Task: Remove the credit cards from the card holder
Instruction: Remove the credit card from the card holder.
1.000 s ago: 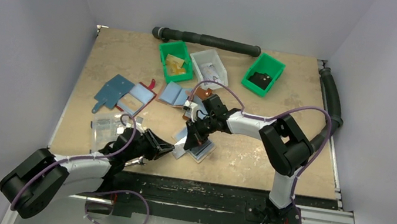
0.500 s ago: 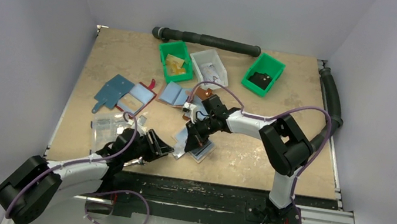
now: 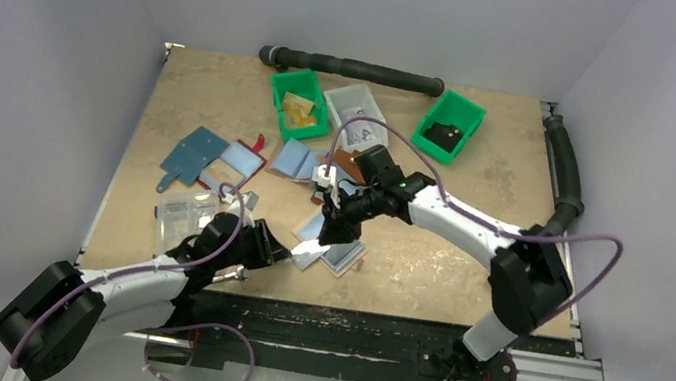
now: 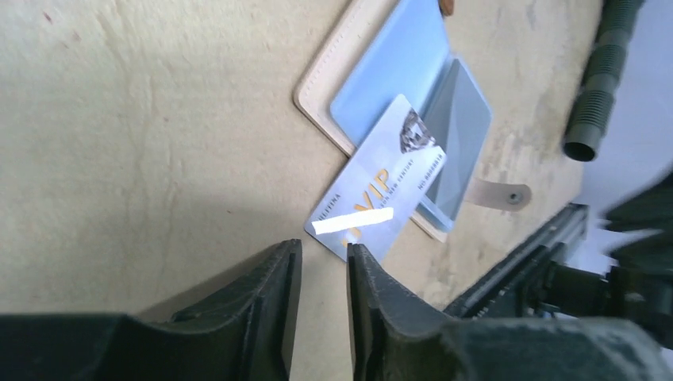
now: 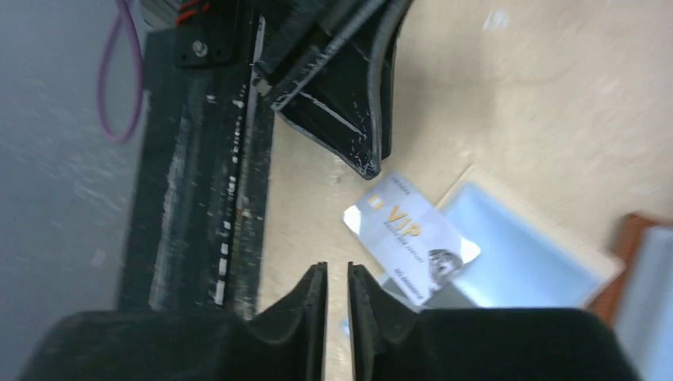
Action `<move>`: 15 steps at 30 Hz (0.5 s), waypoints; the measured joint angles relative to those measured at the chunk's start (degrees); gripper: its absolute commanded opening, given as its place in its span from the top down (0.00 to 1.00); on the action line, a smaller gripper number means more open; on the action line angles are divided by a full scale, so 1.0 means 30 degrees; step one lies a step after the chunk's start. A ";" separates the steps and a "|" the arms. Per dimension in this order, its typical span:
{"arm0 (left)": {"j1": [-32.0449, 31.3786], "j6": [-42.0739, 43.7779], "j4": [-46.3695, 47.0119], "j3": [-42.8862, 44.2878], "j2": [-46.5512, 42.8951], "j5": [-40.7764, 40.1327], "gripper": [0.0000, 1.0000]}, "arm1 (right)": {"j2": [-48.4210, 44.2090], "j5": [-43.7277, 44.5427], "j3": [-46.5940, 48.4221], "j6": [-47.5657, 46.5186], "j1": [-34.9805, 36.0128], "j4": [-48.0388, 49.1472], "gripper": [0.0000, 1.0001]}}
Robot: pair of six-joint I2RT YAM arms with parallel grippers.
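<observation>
The card holder (image 4: 321, 75), a flat case with a whitish rim and a light blue inside, lies open on the table; in the top view the card holder (image 3: 344, 257) is near the front middle. A silver-grey credit card (image 4: 381, 186) marked VIP lies flat, half on the holder and half on the table, and nothing grips the card (image 5: 409, 234). My left gripper (image 4: 317, 254) is open and empty, just short of the card's near corner. My right gripper (image 5: 337, 274) hovers above the card with its jaws a narrow gap apart and nothing between them. Whether the light blue face is a card I cannot tell.
Two green bins (image 3: 298, 104) (image 3: 448, 126) and a white bin (image 3: 356, 107) stand at the back before a black hose (image 3: 352, 68). Brown wallets with blue lining (image 3: 226, 166) and a clear plastic box (image 3: 181, 213) lie to the left. A black rail (image 3: 344, 323) runs along the front edge.
My right gripper went from shut to slightly parted, and that arm's elbow swung out to the right. The left jaws widened, then narrowed a little.
</observation>
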 measured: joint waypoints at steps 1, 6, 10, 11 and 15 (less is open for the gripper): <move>0.0000 0.0342 -0.0474 0.0248 0.0000 -0.0313 0.74 | -0.0678 0.0408 -0.0066 -0.0663 0.0168 0.0087 0.57; 0.0000 0.1647 -0.1355 0.1319 0.0291 -0.1348 0.83 | -0.4291 0.2958 -0.2288 -0.5654 0.2222 0.1705 0.40; 0.0000 0.2047 -0.0306 0.1472 0.1851 -0.1523 0.93 | -0.5085 0.4991 -0.4473 -0.9508 0.4051 0.3147 0.42; 0.0000 0.2127 -0.0022 0.1472 0.2433 -0.1508 0.94 | -0.4881 0.5486 -0.4852 -1.0098 0.4379 0.3526 0.42; 0.0000 0.2295 0.1756 0.1829 0.4291 -0.1180 0.95 | -0.4204 0.8065 -0.6331 -1.1817 0.5064 0.5741 0.40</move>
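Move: The VIP card lies half out on the holder, its free end towards the left hand: its middle is about 5 cm right, 2 cm forward and 2 cm below the left fingertips, and from the right hand some 2 cm forward, 4 cm left and 8 cm down. From the left hand, the open card holder is centred about 10 cm right and 5 cm forward, with a brown wallet 21 cm forward and 11 cm right. Above the card, the right hand finishes rising (about 3 cm more), shifts back, then sinks some 6 cm towards the card, rolling about 50 degrees around its left-pointing fingers as they open wide. Beside the card's free end, the left hand eases forward about 3 cm, dips slightly and closes its fingers almost fully; whether they touch the card can't be seen. ##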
